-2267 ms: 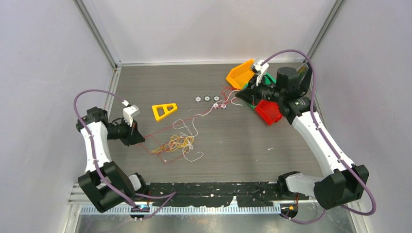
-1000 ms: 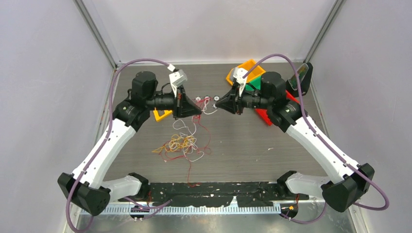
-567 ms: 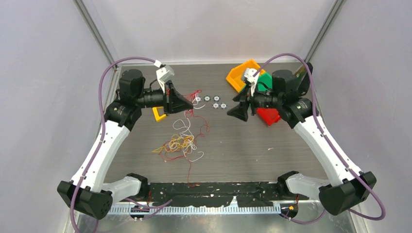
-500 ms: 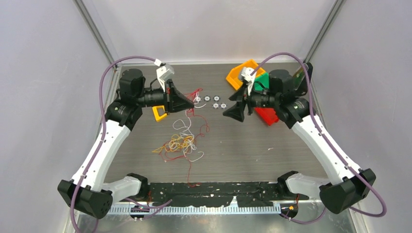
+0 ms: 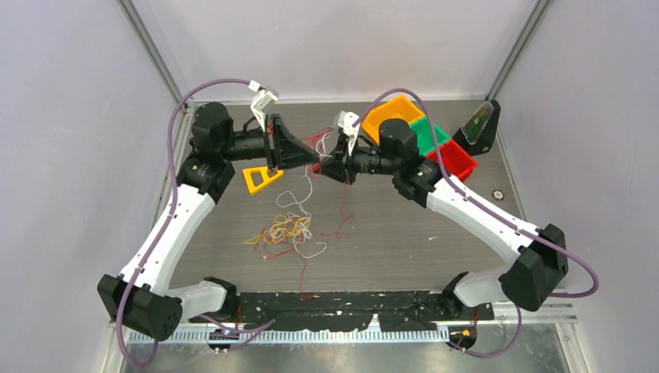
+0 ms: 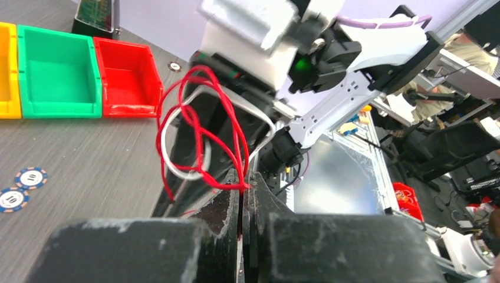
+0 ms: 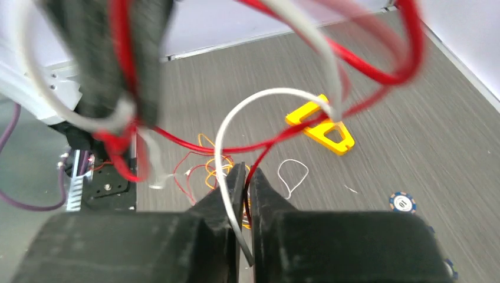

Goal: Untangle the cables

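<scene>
The cables are thin red, white and yellow-orange wires. A red cable (image 6: 197,127) and a white cable (image 6: 171,168) hang looped in the air between both grippers over the table's back middle. My left gripper (image 6: 243,187) is shut on the red cable; in the top view it (image 5: 313,161) almost meets my right gripper (image 5: 326,168). My right gripper (image 7: 246,177) is closed on a red cable (image 7: 259,159), with the white cable's loose end lying over its fingers. The yellow-orange bundle (image 5: 289,228) lies on the table below, with more red and white strands around it.
A yellow triangle piece (image 5: 262,179) lies under the left arm. Orange (image 5: 392,113), green (image 5: 426,132) and red (image 5: 458,159) bins stand at the back right, beside a black stand (image 5: 478,124). Poker chips (image 6: 29,175) lie near the grippers; one chip (image 5: 497,194) lies far right.
My right gripper opened and pulled back right, then swung left to the left gripper and closed on the hanging red cable. The left gripper kept its hold on the red cable and moved well up and to the back right.
</scene>
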### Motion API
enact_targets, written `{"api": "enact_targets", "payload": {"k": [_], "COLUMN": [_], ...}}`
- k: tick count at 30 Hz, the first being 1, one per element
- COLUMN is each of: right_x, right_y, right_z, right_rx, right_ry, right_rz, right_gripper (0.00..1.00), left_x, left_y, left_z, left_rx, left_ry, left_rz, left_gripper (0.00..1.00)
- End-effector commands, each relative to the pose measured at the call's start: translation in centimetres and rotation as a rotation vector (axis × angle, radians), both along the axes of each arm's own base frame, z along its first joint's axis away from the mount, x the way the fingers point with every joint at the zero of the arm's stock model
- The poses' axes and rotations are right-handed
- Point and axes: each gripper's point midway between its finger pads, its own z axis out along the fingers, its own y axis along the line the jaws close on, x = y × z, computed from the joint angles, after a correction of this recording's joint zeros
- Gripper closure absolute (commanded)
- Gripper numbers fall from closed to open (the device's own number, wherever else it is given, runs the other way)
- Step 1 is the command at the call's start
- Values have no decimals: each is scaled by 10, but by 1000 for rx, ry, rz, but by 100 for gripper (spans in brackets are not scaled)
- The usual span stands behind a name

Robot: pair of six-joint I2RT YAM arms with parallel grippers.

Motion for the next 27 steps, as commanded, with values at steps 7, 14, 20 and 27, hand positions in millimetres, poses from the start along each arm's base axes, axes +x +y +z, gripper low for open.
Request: {"api": "enact_targets", "payload": {"k": [7,14,20,27], "right_x": [28,-3,-3,25], "right_y": [-102,-143,-163,-145], "right_z": [-121,-182,-197,-91], "right_rx": [-317,-475,-539,-295], "right_ry": [107,142,158,29], "right_rz": [-267,-250,-273,-380], "right_gripper": [95,95,95,95], "left_x": [-5,1,15,-4], "left_y": [62,90,115,125], "left_z": [43,57,49,-62], "left_rx": [65,126,248,461], "left_ry": [-131,-244,-362,-223], "left_rz": [217,367,477,357], "left_gripper": [100,100,100,100]}}
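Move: The right hand's still-closing fingers are at the red cable, whose knotted loops sit roughly 2 cm to its left and 3 cm above; from the left hand, which already grips red and white strands, they are some 3 cm right and 2 cm lower. The cable pile lies on the table about 6 cm ahead of the left hand, 11 cm to its left and 38 cm below; the yellow triangle is about 25 cm ahead of that hand and 21 cm to its left, the poker chips some 33 cm ahead and 4 cm to its right. The right hand finishes shutting on the red cable and draws it away from the left gripper, down about 17 cm and to the right about 15 cm towards the bare table, with a small swing forward and back early on, its fingers tipping some 25 degrees further down. Meanwhile the left hand keeps its fingers shut on the white cable and pulls the other way, about 11 cm left at nearly the same height to above the cable pile, the fingers swinging forward some 20 degrees and tipping down. ##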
